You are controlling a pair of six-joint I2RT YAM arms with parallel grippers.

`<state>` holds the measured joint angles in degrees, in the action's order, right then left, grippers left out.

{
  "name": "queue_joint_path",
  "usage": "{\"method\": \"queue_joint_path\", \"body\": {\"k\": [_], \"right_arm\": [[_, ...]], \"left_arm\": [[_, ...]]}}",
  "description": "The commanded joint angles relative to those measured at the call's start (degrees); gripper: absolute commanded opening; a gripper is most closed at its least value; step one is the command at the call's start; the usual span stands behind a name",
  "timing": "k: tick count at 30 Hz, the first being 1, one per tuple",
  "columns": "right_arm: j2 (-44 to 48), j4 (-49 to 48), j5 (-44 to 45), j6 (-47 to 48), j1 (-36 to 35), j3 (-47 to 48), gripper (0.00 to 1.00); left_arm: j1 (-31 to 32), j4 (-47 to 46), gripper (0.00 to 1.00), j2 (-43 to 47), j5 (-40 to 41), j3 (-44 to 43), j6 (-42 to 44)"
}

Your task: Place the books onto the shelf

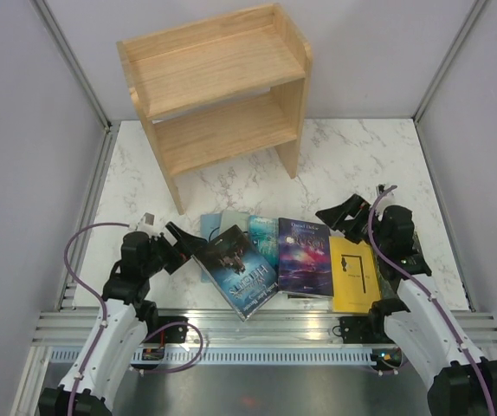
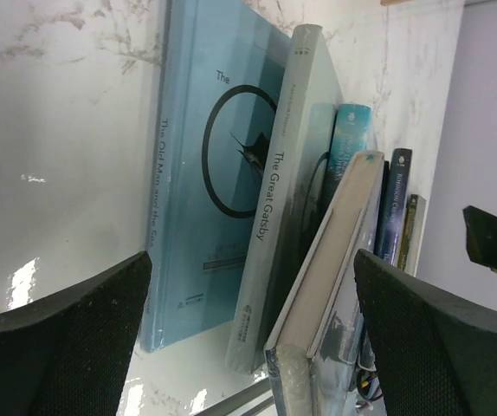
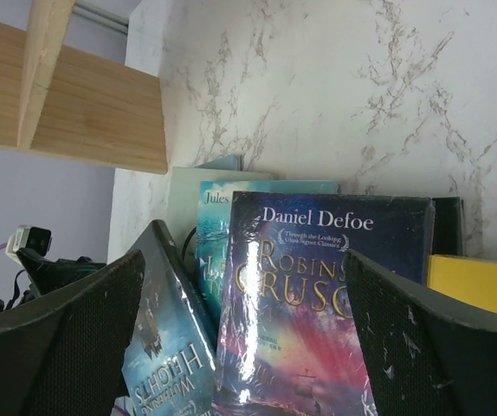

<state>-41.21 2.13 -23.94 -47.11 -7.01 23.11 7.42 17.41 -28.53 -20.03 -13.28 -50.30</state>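
Several books lie overlapped near the table's front edge. A dark blue "Wuthering Heights" (image 1: 235,270) leans at the left, "Robinson Crusoe" (image 1: 305,257) lies in the middle and a yellow book (image 1: 353,274) at the right. A teal one (image 1: 263,232) and a pale blue one (image 1: 211,227) are behind them. The wooden shelf (image 1: 218,95) stands at the back with both tiers bare. My left gripper (image 1: 182,245) is open just left of the pile. Its wrist view shows the pale blue book (image 2: 205,173) and the "Great Gatsby" spine (image 2: 274,199). My right gripper (image 1: 333,217) hangs open above "Robinson Crusoe" (image 3: 318,295), holding nothing.
Grey walls close in the marble table (image 1: 361,156) on three sides. A metal rail (image 1: 257,329) runs along the front edge between the arm bases. The shelf's side panel (image 3: 84,113) shows in the upper left of the right wrist view.
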Motion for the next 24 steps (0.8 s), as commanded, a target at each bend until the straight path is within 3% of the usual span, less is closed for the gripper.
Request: {"method": "queue_joint_path", "body": {"k": [1,9,18,21,22,24], "right_arm": [[-1.9,-3.8,-0.5,1.5,-0.1,-0.9,0.98],[-3.3,-5.1,0.1,2.4,0.0,-2.5,0.98],[-4.2,-6.7,0.1,2.2,-0.1,-4.3,0.98],[-4.1,-6.9,0.1,2.2,-0.1,-4.7,0.98],[-3.9,-6.9,0.0,2.2,-0.2,-4.9,0.97],[-3.6,-7.0,-0.1,2.2,0.0,-5.2,0.98]], "left_arm": [[-0.1,-6.9,1.00,0.1,-5.2,1.5,-3.6],[1.5,-11.0,1.00,-0.1,-7.6,3.3,-4.4],[6.3,-17.1,0.89,-2.9,-7.8,4.7,-5.7],[8.1,-20.3,0.64,-4.9,-7.2,4.4,-5.8],[8.8,-20.7,0.48,-5.4,-6.9,4.2,-5.8],[9.3,-22.6,0.32,-6.7,-6.6,3.9,-5.8]]}}
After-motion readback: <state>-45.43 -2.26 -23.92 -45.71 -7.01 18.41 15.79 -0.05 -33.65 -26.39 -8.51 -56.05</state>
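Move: Wuthering Heights, the dark book lying askew on top, has its middle about 11 cm to my left hand's right, 6 cm back and 3 cm lower; its near top corner is only a few centimetres to the right. Under it The Great Gatsby centres 11 cm right and 1 cm back, The Old Man and the Sea 8 cm right, level with the hand. From my right hand, Robinson Crusoe is roughly 6 cm left, 5 cm back and 10 cm down, the yellow book 7 cm right and 10 cm back. I slide my open left hand about 5 cm to the right onto the top-left corner of Wuthering Heights, rolling and turning it clockwise some 15 degrees in all, then close the fingers across the book's thickness until they pinch it. Meanwhile my open right hand sinks about 4 cm towards Robinson Crusoe and eases to a halt above it, touching nothing. ##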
